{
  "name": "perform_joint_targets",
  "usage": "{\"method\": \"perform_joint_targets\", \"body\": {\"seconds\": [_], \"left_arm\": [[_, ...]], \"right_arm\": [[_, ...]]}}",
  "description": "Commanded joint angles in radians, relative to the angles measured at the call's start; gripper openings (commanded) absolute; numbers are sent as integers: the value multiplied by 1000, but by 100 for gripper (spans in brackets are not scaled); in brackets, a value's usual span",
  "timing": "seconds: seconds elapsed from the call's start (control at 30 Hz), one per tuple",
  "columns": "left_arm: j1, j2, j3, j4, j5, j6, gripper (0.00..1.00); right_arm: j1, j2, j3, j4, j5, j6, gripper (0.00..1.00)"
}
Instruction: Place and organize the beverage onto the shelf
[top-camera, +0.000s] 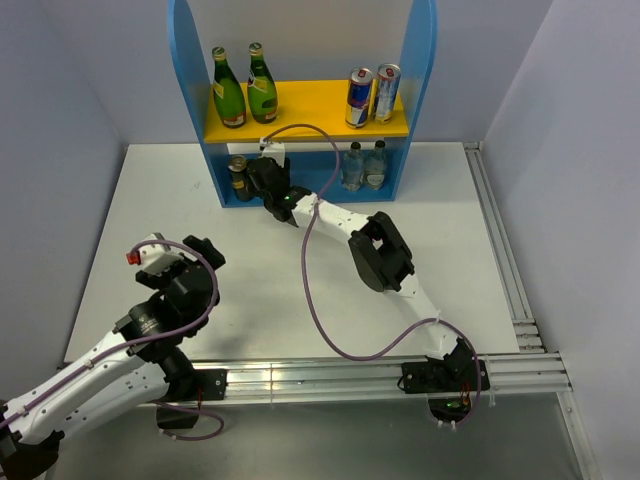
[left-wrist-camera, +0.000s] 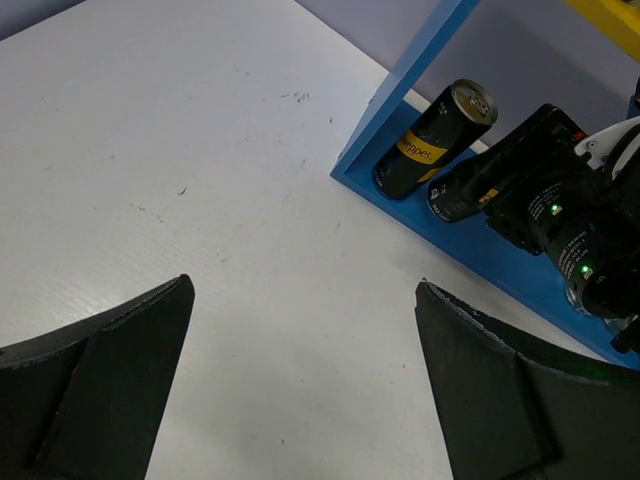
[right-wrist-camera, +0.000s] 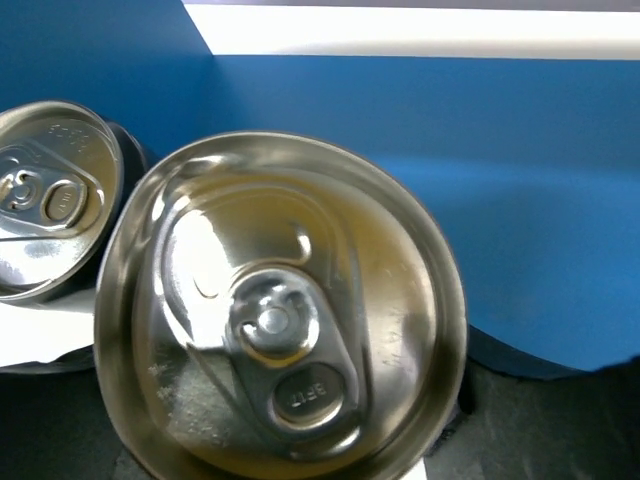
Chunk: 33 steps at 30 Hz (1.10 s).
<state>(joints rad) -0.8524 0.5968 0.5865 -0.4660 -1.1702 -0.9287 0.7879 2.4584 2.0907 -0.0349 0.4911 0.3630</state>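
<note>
The shelf (top-camera: 308, 122) stands at the back of the table, blue-sided with a yellow upper board. Two green bottles (top-camera: 245, 90) and two energy drink cans (top-camera: 372, 95) stand on that board. Two clear bottles (top-camera: 364, 166) stand on the lower level at the right. On the lower left stands a black can (left-wrist-camera: 432, 142) with a second black can (right-wrist-camera: 280, 310) beside it. My right gripper (top-camera: 262, 172) reaches into the shelf around this second can; the gripper partly hides the can. My left gripper (left-wrist-camera: 303, 285) hovers open over bare table, empty.
The right arm (top-camera: 375, 250) stretches diagonally across the table middle with its purple cable looping alongside. Grey walls close in both sides. A metal rail (top-camera: 505, 260) runs along the right edge and the front.
</note>
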Motion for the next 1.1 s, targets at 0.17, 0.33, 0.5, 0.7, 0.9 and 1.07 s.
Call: {"method": "perform_joint_targets", "body": {"seconds": [0.17,0.33,0.5,0.7,0.9,1.07], "left_arm": [[-4,-20,-8,32,14,22,99],[-4,-22,-10,30,14,21,99],[-4,-19,-10,33,15,24,99],[-4,-14,-10,33,12,22,99],[-4,-12,-8,32,12,22,99],[-4,-9,-7,30,9,21,99]], "right_arm": [[-19,-9,80,81,53,-6,76],[-19,-10,78,79,50,-4,77],[-18,-47,8,110,37,-2,95],[-15,-108,-104,164,14,1,100],[0,-173,-214,199,17,-13,100],[30,-251,-340,240,35,-16,100]]}}
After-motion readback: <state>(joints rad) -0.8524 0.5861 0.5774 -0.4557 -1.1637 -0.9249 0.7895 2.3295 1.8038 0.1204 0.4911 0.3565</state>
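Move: The black can is between my right fingers inside the blue lower shelf, its middle about 2 cm below the hand point. From that hand the first black can stands some 7 cm to the left, level fore and aft; the nearer clear bottle is about 20 cm to the right and the farther one about 26, both roughly 1 cm farther out. From my left hand the held can lies some 27 cm ahead, 17 cm right and 12 cm below. I hold my right hand still in the lower shelf and spread its fingers from about two-thirds to fully open, letting go of the can beside its twin. Then I ease the open hand back some 2 cm and as far to the right, sinking a little under 2 cm at first, away from the can, with the wrist hardly turning. ##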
